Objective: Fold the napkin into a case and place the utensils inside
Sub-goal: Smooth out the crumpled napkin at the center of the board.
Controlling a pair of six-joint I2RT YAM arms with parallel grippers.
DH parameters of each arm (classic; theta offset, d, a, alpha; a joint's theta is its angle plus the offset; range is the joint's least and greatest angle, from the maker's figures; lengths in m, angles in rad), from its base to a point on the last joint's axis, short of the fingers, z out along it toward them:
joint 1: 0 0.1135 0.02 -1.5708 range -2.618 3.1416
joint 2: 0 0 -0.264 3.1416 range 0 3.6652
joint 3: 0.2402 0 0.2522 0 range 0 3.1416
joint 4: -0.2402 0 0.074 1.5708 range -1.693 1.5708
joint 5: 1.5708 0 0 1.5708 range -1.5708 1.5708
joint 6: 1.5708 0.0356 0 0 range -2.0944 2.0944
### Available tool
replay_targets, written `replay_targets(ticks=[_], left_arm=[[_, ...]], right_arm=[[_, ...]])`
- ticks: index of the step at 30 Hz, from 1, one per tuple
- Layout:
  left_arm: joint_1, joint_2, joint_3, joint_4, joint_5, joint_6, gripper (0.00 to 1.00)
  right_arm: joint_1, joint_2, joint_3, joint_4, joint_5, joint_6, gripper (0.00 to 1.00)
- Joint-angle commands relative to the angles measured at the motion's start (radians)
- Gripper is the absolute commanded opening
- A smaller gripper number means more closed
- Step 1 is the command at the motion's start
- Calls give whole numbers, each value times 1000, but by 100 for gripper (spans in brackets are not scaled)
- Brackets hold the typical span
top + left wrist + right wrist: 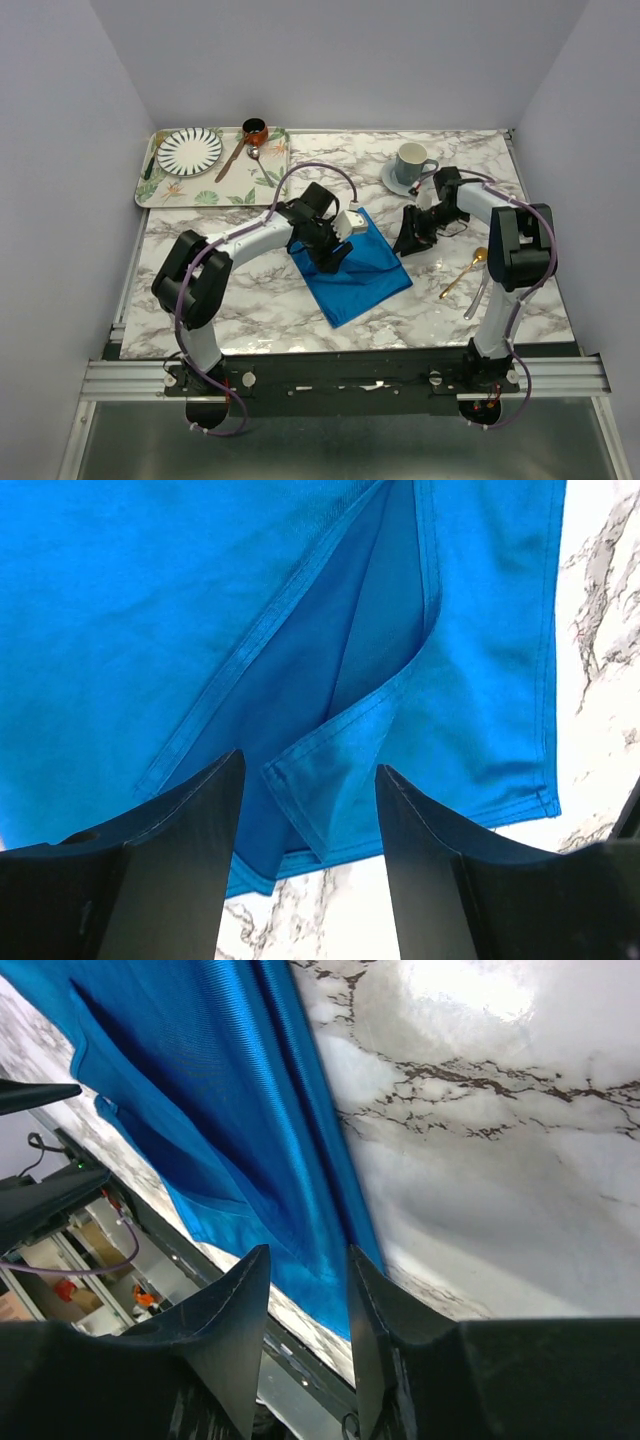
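The blue napkin [358, 275] lies partly folded in the middle of the marble table [250, 300]. My left gripper [334, 257] hovers over its left part, open. In the left wrist view a loose hemmed flap of the napkin [330, 770] sits in the left gripper [310, 762], the fingers clear of it on both sides. My right gripper [408, 243] is low at the napkin's right edge, open. In the right wrist view that edge of the napkin [290, 1160] runs toward the narrow gap of the right gripper [309, 1250]. The utensils lie to the right: a gold spoon [465, 272] and a silver one [478, 298].
A grey cup on a saucer [410, 165] stands at the back right, close behind the right arm. A floral tray [160, 190] at the back left holds a striped plate [189, 150], a brown cup [255, 130] and a brown-handled spoon [232, 158].
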Motion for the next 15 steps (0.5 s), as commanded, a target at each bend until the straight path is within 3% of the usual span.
replay_targets(ticks=[1, 6, 15], left_arm=[[-20, 46, -2, 32, -28, -31, 67], [-33, 69, -8, 40, -38, -35, 69], [-77, 54, -40, 4, 33, 21, 66]], right_arm=[[15, 35, 11, 15, 25, -5, 43], [24, 43, -3, 15, 28, -19, 41], [29, 57, -22, 18, 33, -29, 12]])
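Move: The left gripper hangs open over the crumpled napkin; its folded flap lies about 3 cm to that hand's right, 1 cm back and 4 cm below, and the napkin's near corner some 13 cm back, about level sideways. The right gripper stands at the napkin's right edge, about 2 cm to its left, 1 cm back and 2 cm below. From the right hand the cup stands about 16 cm ahead and 1 cm right; the gold spoon lies 13 cm right, 4 cm back. Sink the right gripper a little more than 1 cm onto the napkin's right edge and close its half-open fingers most of the way to pinch the folded cloth there. Meanwhile lower the left gripper about 3 cm towards the flap, easing it slightly back and right, with its fingers kept wide open. ##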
